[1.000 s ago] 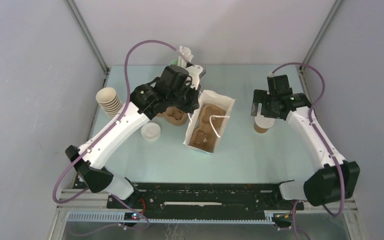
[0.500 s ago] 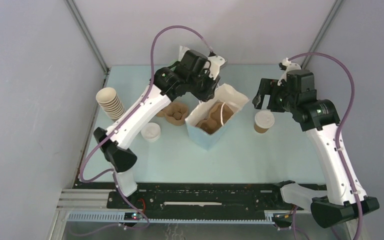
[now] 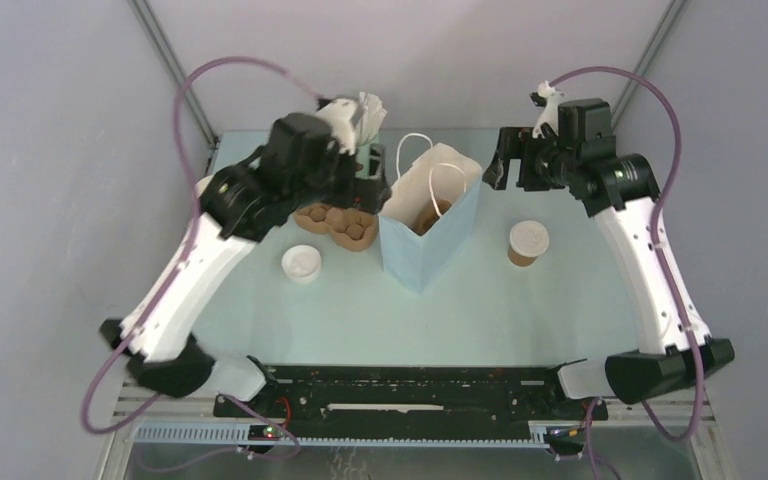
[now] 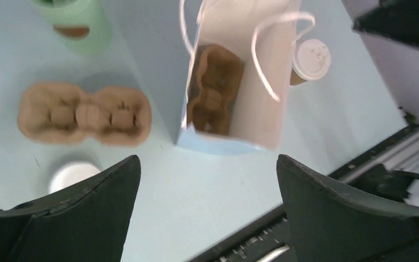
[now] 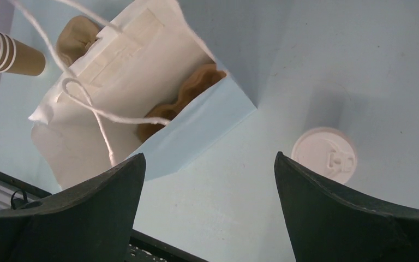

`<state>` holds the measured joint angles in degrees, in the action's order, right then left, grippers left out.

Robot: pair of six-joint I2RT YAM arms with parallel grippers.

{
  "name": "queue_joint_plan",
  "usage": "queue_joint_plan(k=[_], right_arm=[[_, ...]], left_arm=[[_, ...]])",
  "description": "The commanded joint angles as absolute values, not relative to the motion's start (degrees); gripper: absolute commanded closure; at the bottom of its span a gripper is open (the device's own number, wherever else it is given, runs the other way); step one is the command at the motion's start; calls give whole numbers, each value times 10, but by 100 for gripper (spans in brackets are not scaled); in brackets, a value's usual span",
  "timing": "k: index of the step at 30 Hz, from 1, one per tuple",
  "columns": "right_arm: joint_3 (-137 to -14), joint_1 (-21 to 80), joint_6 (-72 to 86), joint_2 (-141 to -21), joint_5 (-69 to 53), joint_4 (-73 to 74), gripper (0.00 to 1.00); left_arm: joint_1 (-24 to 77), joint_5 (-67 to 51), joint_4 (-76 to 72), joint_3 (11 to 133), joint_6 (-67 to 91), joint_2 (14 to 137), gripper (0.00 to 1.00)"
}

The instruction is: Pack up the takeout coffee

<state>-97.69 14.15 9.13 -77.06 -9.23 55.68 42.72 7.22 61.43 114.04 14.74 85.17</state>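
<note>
The takeout coffee [image 3: 527, 243], a small brown cup under a white lid, stands on the table right of the bag [image 3: 428, 240]; it also shows in the wrist views [image 4: 310, 60] [image 5: 324, 154]. The light-blue paper bag [image 4: 218, 144] [image 5: 196, 131] stands upright and open, with a brown cup carrier [image 4: 214, 90] inside. My left gripper [image 3: 363, 183] [image 4: 207, 159] hangs open above and left of the bag, holding nothing. My right gripper [image 3: 501, 170] [image 5: 210, 155] is open and empty, raised behind the coffee and to the bag's right.
A second brown carrier [image 3: 338, 222] lies left of the bag, with a loose white lid [image 3: 301, 264] in front of it. A mint-green cup with white sticks [image 3: 368, 160] stands at the back. A stack of brown cups [image 5: 5, 54] sits far left.
The bag went from being held tilted to standing upright. My left gripper opened, let go of it and pulled back left. My right arm rose and drew back from the coffee.
</note>
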Motion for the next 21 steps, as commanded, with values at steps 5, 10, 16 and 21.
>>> queue_joint_plan(k=[5,10,16,21], right_arm=[[-1074,131,73,-843,-112,549,6],[-1005,164,69,-796,-69,529,5],[-938,164,67,-729,-56,512,4],[-906,157,57,-690,-51,498,3]], left_arm=[[428,28,521,855,596,674,9],[428,14,523,813,842,693,12],[428,59,714,982,948,830,16],[433,102,749,1049,980,889,23]])
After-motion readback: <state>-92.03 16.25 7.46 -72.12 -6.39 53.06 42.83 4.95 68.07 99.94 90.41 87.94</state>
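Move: Ahead and to the right of the empty left hand stands the blue bag, its middle about 7 cm farther out, 8 cm right and 24 cm below. The spare cup holder lies some 15 cm ahead, 10 cm left and 34 cm below that hand; the white lids are 5 cm ahead, 17 cm left, equally low. From the right hand, the bag is 3 cm ahead, 10 cm left and 20 cm down, and the lidded coffee 1 cm ahead, 9 cm right, 27 cm down. Swinging back about 7 cm, the left hand then drops some 10 cm and curves right and forward to the bag's near-left rim. The wrist rolls roughly 75 degrees counter-clockwise as the fingers steepen and narrow slightly; contact can't be seen. The open right hand drifts forward nearly 4 cm, then back about 5, staying above the bag's right side. ##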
